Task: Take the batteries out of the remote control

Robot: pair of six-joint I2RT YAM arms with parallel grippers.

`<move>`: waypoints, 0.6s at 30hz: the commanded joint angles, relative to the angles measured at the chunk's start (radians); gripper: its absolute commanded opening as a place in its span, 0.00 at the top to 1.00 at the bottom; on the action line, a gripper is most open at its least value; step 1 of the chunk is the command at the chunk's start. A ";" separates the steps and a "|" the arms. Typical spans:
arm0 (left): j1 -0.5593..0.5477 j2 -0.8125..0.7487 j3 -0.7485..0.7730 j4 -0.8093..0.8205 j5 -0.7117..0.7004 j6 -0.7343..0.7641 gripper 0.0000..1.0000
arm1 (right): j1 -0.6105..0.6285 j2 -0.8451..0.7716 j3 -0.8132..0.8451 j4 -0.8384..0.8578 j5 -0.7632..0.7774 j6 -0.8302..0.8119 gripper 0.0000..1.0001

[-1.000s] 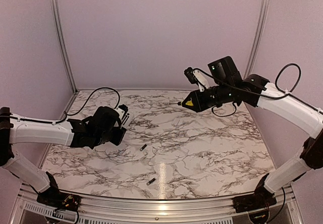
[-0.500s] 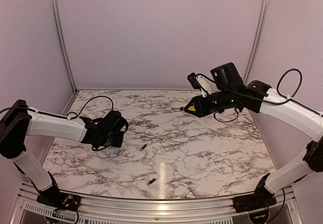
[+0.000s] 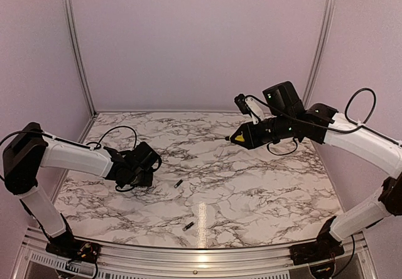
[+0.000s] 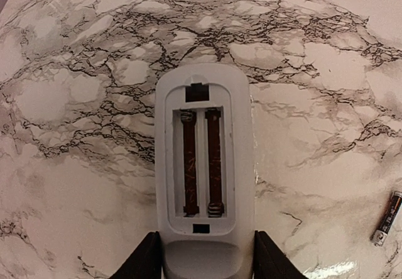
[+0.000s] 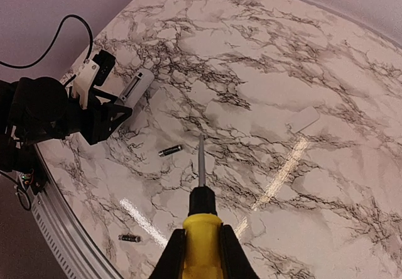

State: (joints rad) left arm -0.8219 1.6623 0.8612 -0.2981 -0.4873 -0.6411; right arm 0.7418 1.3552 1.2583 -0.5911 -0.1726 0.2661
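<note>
My left gripper (image 4: 204,254) is shut on the near end of the white remote control (image 4: 204,103), fingers on both long sides. Its back faces up and both battery slots are bare, showing only springs and contacts. The remote is held low at the table's left (image 3: 141,166), also showing as the remote (image 5: 135,85) in the right wrist view. The two batteries lie loose on the marble: one battery (image 3: 178,183) (image 4: 386,218) (image 5: 170,150) just right of the remote, the other battery (image 3: 188,226) (image 5: 128,237) nearer the front edge. My right gripper (image 5: 201,254) (image 3: 254,133) hangs above the table's right.
The right gripper is shut on a yellow-handled screwdriver (image 5: 201,229) (image 3: 239,137), its tip pointing left over the table's middle. A small flat white piece (image 5: 306,119) lies on the marble at the back right. Metal frame posts and lilac walls enclose the table (image 3: 251,191).
The left arm has brought the remote down and a little toward the front, close to the table. The right arm with the screwdriver has drifted slightly right and down. Both batteries lie still.
</note>
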 commanded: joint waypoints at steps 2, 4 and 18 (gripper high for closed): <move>0.004 0.022 -0.011 -0.010 0.013 -0.043 0.75 | -0.009 -0.023 -0.003 0.017 0.003 0.007 1.00; 0.004 0.021 -0.015 -0.010 0.013 -0.046 0.67 | -0.010 -0.024 -0.005 0.017 0.002 0.006 1.00; 0.004 -0.002 -0.037 0.003 0.025 -0.056 0.26 | -0.012 -0.032 -0.029 0.028 -0.002 0.014 1.00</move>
State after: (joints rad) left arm -0.8219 1.6691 0.8471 -0.2966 -0.4686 -0.6922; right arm 0.7383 1.3540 1.2316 -0.5827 -0.1738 0.2661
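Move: The left hand grips the remote control near its rear end. The bare table spot it is going to is centred about 3 cm ahead of the hand and some 4 cm below it. At table height too, one loose battery lies about 12 cm to the right and 4 cm ahead, the second some 15 cm right and 14 cm back. From the right hand, with the screwdriver, the spot is roughly 31 cm left, 6 cm ahead and 25 cm below. The left hand eases the remote control straight down by about 1 cm towards the marble, drifting some half a centimetre back, with its wrist almost unturned and the open battery compartment facing up. Only late in this slow descent do the fingers spread, from about half open to nearly three quarters, letting go of the remote's sides while the hand stays low around its rear end. ##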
